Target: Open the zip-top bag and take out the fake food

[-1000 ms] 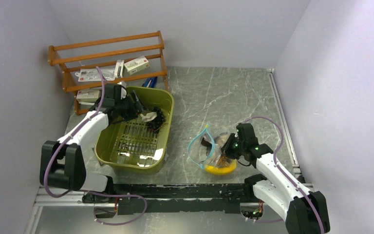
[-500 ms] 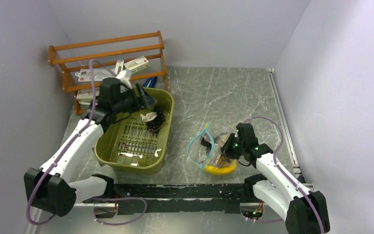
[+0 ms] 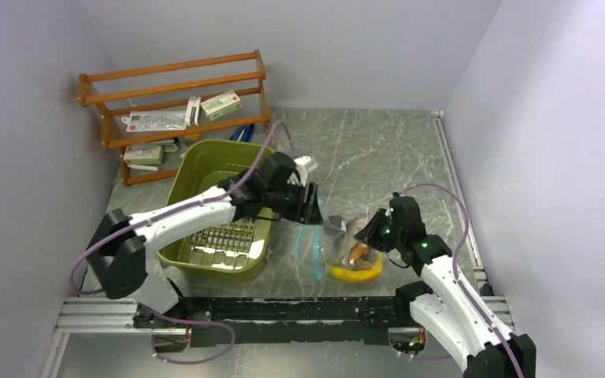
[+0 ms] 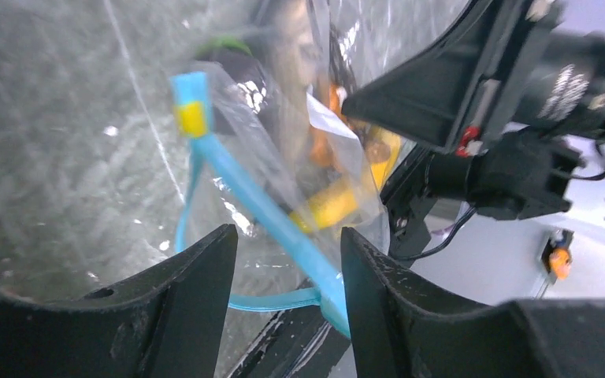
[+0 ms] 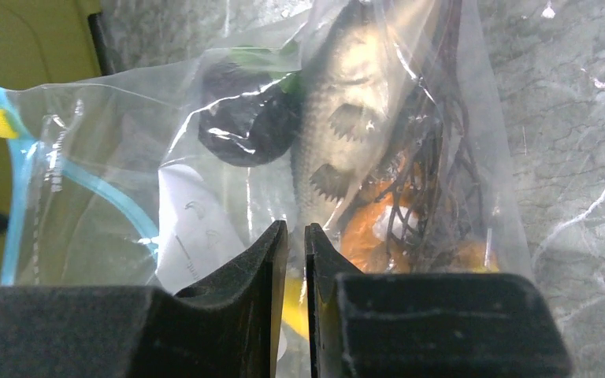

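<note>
The clear zip-top bag (image 3: pixel 332 246) lies on the marble table right of centre, its blue zip strip (image 4: pixel 268 209) gaping open. Inside it shows the fake food: a grey fish (image 5: pixel 347 118), a dark round eggplant, orange bits (image 5: pixel 378 228) and a yellow banana (image 3: pixel 354 274). My left gripper (image 3: pixel 309 203) is at the bag's mouth, open, with the zip strip running between its fingers and against the right one (image 4: pixel 287 236). From the bag's right side, my right gripper (image 3: pixel 366 233) is shut on the plastic, the film pinched between its nearly closed jaws (image 5: pixel 295 228).
A green slotted basket (image 3: pixel 205 260) stands left of the bag, with my left arm stretched across it. Behind it by the back-left wall is a wooden rack (image 3: pixel 173 87) holding flat packets and small boxes. A metal rail (image 3: pixel 283 311) runs along the near edge.
My left arm has swung out of the basket and to the right, reaching the bag's mouth, with its jaws narrowing a little. The right gripper has lifted slightly, still holding the bag.
</note>
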Robot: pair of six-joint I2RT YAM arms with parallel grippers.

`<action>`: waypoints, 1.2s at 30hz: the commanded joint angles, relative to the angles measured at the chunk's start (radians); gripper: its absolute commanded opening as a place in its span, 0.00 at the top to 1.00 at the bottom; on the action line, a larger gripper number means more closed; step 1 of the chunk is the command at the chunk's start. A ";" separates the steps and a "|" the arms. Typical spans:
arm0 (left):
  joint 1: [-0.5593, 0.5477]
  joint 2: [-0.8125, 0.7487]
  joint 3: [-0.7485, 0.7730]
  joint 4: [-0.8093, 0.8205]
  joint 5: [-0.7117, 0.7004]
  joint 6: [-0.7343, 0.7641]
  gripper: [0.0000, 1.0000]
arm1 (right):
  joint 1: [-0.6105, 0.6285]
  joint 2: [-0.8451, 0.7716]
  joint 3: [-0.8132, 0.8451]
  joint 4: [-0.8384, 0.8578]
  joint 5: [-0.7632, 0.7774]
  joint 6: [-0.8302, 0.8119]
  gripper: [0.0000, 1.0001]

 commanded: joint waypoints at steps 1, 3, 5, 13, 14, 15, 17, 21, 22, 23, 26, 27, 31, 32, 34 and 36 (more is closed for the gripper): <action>-0.064 0.084 0.093 -0.056 -0.056 -0.029 0.42 | 0.003 -0.024 0.061 -0.072 0.029 0.001 0.85; -0.077 0.109 0.108 -0.097 -0.129 -0.068 0.46 | 0.004 -0.031 0.091 -0.096 0.041 -0.003 0.85; -0.085 0.099 0.093 -0.101 -0.189 -0.100 0.44 | 0.003 -0.038 0.128 -0.134 0.077 -0.009 0.85; -0.085 -0.072 -0.035 -0.082 -0.342 -0.218 0.37 | 0.003 -0.058 0.174 -0.205 0.159 -0.021 0.83; -0.085 -0.100 -0.058 -0.074 -0.354 -0.232 0.37 | 0.003 -0.056 0.167 -0.198 0.156 -0.021 0.83; -0.085 -0.127 -0.080 -0.064 -0.365 -0.247 0.38 | 0.003 -0.052 0.161 -0.191 0.151 -0.017 0.83; -0.085 -0.177 -0.136 -0.041 -0.374 -0.275 0.42 | 0.003 -0.041 0.148 -0.177 0.141 -0.011 0.83; -0.085 -0.189 -0.169 -0.049 -0.318 -0.292 0.63 | 0.003 -0.023 0.130 -0.159 0.123 -0.002 0.83; -0.085 -0.177 -0.165 -0.066 -0.293 -0.295 0.68 | 0.004 -0.022 0.130 -0.157 0.122 -0.001 0.83; -0.085 -0.165 -0.165 -0.071 -0.273 -0.296 0.71 | 0.003 -0.023 0.129 -0.158 0.122 0.000 0.83; -0.089 -0.140 -0.188 -0.030 -0.207 -0.306 0.80 | 0.004 -0.029 0.127 -0.159 0.126 0.001 0.83; -0.092 -0.139 -0.200 -0.005 -0.187 -0.313 0.82 | 0.003 -0.031 0.127 -0.162 0.129 0.001 0.83; -0.096 -0.092 -0.211 0.067 -0.122 -0.323 0.80 | 0.003 -0.031 0.159 -0.173 0.151 0.000 0.82; -0.099 -0.069 -0.203 0.074 -0.106 -0.328 0.80 | 0.003 -0.021 0.183 -0.167 0.161 -0.012 0.82; -0.119 -0.037 -0.203 0.128 -0.092 -0.340 0.80 | 0.003 0.007 0.234 -0.154 0.177 -0.042 0.80; -0.139 0.000 -0.201 0.180 -0.090 -0.362 0.78 | 0.003 0.050 0.279 -0.142 0.196 -0.074 0.80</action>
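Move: The zip-top bag's open mouth, edged by the blue zip strip, lies about 5 cm back from the left hand, 1 cm left and some 7 cm below. In the bag, the eggplant is roughly 5 cm right and 2 cm back, the banana about 12 cm right and 15 cm back; the green bin's middle is about 30 cm left and 3 cm ahead. From the right hand the mouth lies some 14 cm left, 1 cm back and slightly higher. Left hand sinks and draws back about 4 cm at the zip strip, nearly shutting; right rises 4 cm. ##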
